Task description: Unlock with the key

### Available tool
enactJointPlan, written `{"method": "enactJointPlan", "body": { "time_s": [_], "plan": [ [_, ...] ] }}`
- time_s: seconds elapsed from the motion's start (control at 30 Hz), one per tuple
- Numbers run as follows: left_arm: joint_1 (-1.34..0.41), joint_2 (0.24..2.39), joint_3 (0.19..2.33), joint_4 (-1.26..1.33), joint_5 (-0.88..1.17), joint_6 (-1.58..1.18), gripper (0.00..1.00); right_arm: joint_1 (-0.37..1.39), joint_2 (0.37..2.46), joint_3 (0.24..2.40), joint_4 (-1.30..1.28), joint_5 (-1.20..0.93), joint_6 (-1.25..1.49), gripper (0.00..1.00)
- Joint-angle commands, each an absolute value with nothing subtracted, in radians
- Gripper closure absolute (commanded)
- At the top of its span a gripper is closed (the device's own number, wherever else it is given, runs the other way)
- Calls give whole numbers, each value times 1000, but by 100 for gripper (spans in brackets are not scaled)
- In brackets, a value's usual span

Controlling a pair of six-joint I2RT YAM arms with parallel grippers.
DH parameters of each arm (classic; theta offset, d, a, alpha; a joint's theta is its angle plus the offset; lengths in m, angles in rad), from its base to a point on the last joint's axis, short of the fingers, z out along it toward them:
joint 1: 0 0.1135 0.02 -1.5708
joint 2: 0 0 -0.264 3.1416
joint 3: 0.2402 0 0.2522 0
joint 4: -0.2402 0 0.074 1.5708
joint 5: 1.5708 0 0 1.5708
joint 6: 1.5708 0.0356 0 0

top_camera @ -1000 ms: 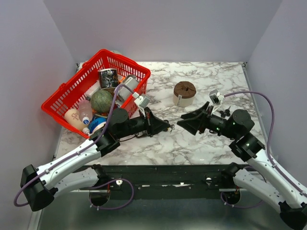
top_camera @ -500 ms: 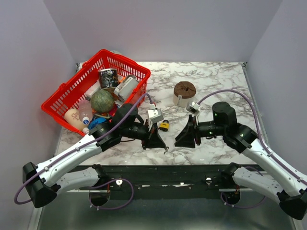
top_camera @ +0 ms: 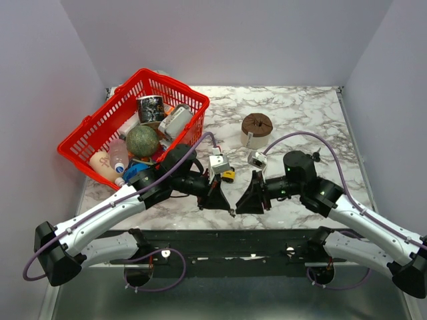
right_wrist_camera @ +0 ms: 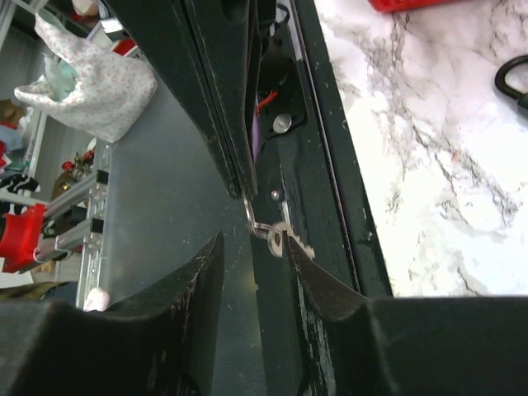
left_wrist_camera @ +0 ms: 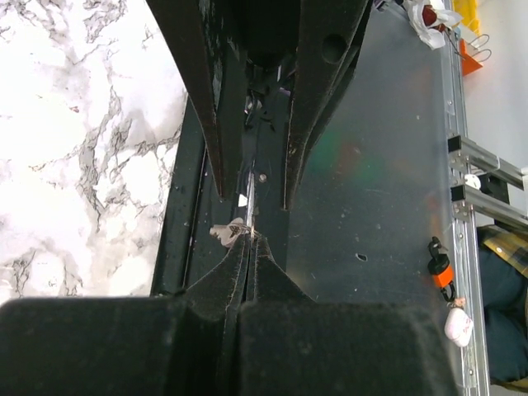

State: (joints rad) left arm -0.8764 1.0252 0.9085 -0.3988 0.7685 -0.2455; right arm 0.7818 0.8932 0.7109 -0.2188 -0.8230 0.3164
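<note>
My left gripper (top_camera: 227, 205) points nearly level over the table's near edge and is shut on the thin ring of the key (top_camera: 231, 212). In the left wrist view the pressed fingertips (left_wrist_camera: 247, 241) pinch the wire, and the small silvery key (left_wrist_camera: 224, 233) hangs just to their left. My right gripper (top_camera: 239, 209) faces it tip to tip. Seen from the right wrist, that gripper (right_wrist_camera: 254, 239) is open, and the key (right_wrist_camera: 285, 239) lies against the inside of its right fingertip (right_wrist_camera: 305, 264). A yellow padlock (top_camera: 228, 175) lies on the marble behind the left gripper.
A red basket (top_camera: 87, 130) holding several items stands at the back left. A brown round block (top_camera: 256, 129) sits mid-table. The dark frame (top_camera: 253, 237) of the near edge lies under both grippers. The walls stand close on both sides.
Both arms have swung toward the near edge and tilted their tips downward. The right gripper moved left up to the left gripper and its jaws narrowed around the hanging key.
</note>
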Motion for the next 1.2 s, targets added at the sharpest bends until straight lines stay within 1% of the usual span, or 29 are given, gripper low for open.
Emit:
{"method": "enactJointPlan", "body": {
  "time_s": [0.0,0.17,0.6,0.7,0.73,0.8,0.83,0.9,0.93,1.0,1.03,1.07,1.1,1.13,1.17],
  "plan": [
    [-874,1031,931,-388,808,-238,100,799,907,698,-127,-804,341,59],
    [-874,1029,933,-371,815,-245,100,811,916,681,-92,-804,359,60],
    [-874,1012,923,-365,775,-250,100,836,931,672,-94,-792,357,60],
    [-874,1008,923,-364,769,-253,100,841,937,673,-91,-788,357,68],
    [-874,1006,922,-362,767,-253,100,842,937,672,-91,-790,357,75],
    [-874,1005,920,-357,765,-259,100,841,942,672,-86,-788,357,83],
    [-874,1008,919,-350,764,-262,100,841,940,672,-86,-781,357,90],
    [-874,1009,916,-344,759,-271,100,842,937,676,-86,-770,362,98],
    [-874,1011,916,-339,755,-275,100,842,933,676,-84,-738,367,99],
    [-874,1011,919,-334,714,-282,99,842,927,675,-77,-680,393,99],
    [-874,1009,920,-334,687,-285,85,841,920,672,-77,-602,399,99],
    [-874,1008,923,-342,590,-287,53,841,917,670,-78,-556,403,99],
    [-874,1006,925,-344,542,-290,40,836,917,664,-81,-514,402,99],
    [-874,1005,927,-347,494,-288,31,831,913,661,-86,-441,394,99],
    [-874,1005,927,-353,459,-284,20,822,910,654,-87,-411,388,99]
  ]
}}
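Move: Held in the left fingertips, the key pokes out about 2 cm to the right and 1 cm below the left hand; the right gripper waits some 4 cm to the left hand's right, level with it. From the right hand, part open, the key lies about 2 cm left and 1 cm below. The yellow padlock stands roughly 18 cm ahead of the right hand and 3 cm left, the black padlock about 16 cm ahead and 12 cm left, both some 18 cm down. Easing about 1.5 cm left towards the left fingertips, the right hand brings its part-open fingers around the protruding key and shuts them on it, while the left keeps its pinch and stays almost still. Only then does the left gripper open past halfway and let go, as both hands shift about 2 cm forward. ##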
